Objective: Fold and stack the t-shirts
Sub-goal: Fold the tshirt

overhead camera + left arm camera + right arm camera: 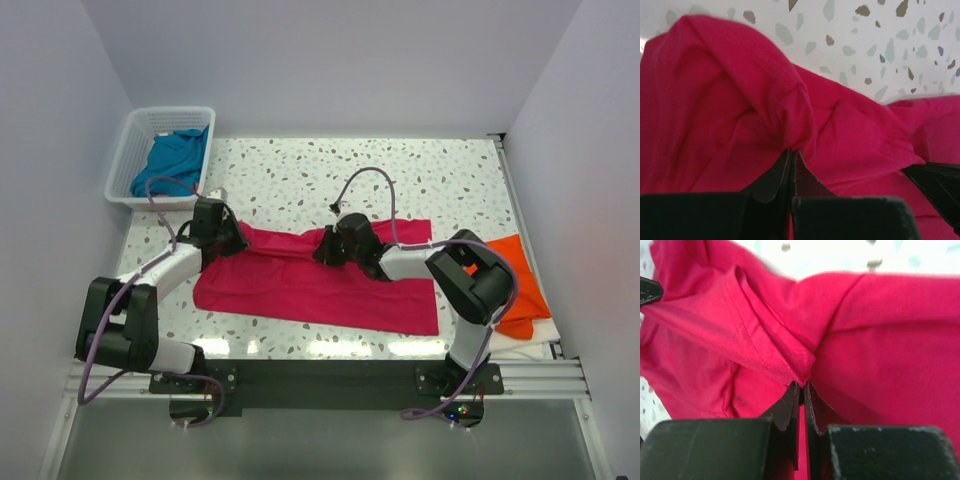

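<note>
The crimson-pink t-shirt (320, 285) lies spread across the middle of the table. My left gripper (234, 238) is shut on a bunched fold of the crimson-pink t-shirt (790, 100) at its far left corner. My right gripper (322, 250) is shut on a hemmed fold of the crimson-pink t-shirt (790, 360) along its far edge near the middle. A bright orange t-shirt (520, 290) lies folded at the right edge of the table, partly hidden by the right arm. The teal-blue t-shirt (172, 160) lies crumpled in the basket.
A white lattice basket (130, 150) stands at the far left corner. White walls close the table on three sides. Speckled tabletop (400, 175) shows beyond the pink shirt. A white cloth edge (525, 343) shows under the orange shirt.
</note>
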Robot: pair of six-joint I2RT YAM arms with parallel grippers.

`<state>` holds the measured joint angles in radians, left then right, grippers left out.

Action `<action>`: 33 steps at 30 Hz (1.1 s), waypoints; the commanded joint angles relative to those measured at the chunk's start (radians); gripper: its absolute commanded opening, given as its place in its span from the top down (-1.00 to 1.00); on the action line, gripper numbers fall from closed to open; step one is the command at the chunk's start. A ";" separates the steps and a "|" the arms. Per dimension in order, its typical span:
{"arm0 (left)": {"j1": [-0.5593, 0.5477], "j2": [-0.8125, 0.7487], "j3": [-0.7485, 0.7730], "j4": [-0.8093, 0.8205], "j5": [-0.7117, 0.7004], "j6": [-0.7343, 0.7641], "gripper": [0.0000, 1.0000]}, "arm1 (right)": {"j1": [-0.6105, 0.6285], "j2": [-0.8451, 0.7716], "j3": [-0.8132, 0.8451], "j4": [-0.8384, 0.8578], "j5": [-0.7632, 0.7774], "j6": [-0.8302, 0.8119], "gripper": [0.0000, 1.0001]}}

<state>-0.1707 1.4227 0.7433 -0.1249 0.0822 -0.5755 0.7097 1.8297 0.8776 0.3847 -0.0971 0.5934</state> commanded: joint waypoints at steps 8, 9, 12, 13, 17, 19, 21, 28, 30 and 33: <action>0.005 -0.159 -0.114 0.171 -0.010 -0.078 0.03 | 0.022 -0.104 -0.107 0.105 -0.004 0.003 0.43; 0.005 -0.169 -0.104 0.168 -0.010 -0.072 0.00 | 0.023 -0.118 -0.111 0.096 0.000 0.002 0.37; 0.005 -0.180 -0.064 0.137 -0.015 -0.049 -0.01 | 0.022 -0.173 -0.103 0.057 0.025 -0.003 0.30; 0.002 -0.168 -0.053 0.127 -0.012 -0.037 0.03 | 0.023 -0.178 -0.092 0.043 0.025 -0.006 0.29; -0.033 -0.104 0.040 0.059 -0.048 0.000 0.06 | 0.024 -0.161 -0.013 -0.045 0.037 -0.038 0.29; -0.059 -0.033 0.082 0.022 -0.044 0.019 0.06 | 0.024 -0.121 0.044 -0.072 0.043 -0.047 0.29; -0.081 0.019 0.138 0.007 -0.044 0.046 0.03 | 0.024 -0.089 0.107 -0.110 0.045 -0.061 0.29; -0.148 0.215 0.232 -0.047 -0.073 0.072 -0.08 | 0.028 0.039 0.228 -0.179 0.019 -0.075 0.28; -0.159 0.226 0.225 -0.044 -0.079 0.072 -0.08 | 0.034 0.055 0.238 -0.182 0.016 -0.076 0.27; -0.167 0.219 0.191 -0.033 -0.079 0.071 -0.07 | 0.042 0.072 0.244 -0.194 0.019 -0.086 0.25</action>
<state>-0.3267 1.6596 0.9375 -0.1661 0.0238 -0.5301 0.7376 1.8935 1.0790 0.2104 -0.0895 0.5377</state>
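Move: I still pinch the red t-shirt's folded-back far edge in both hands. For each hand the laying-down spot on the shirt is about 2 cm back and 2 cm below. The middle of the fold's rim is some 3 cm ahead and 8 cm right of my left hand, 5 cm ahead and 8 cm left of my right. The blue t-shirt lies about 24 cm ahead and 15 cm left of my left hand; the near hem is about 17 cm behind my right. I draw both pinches the last 2 cm or so back and down onto the shirt and open my fingers to let go, the left wider than the right. Then both hands lift about 6 cm clear and arc forward and inward over the loose fold, my left about 5 cm to the right, my right 3 cm to the left, sinking with open fingers towards its rim. ##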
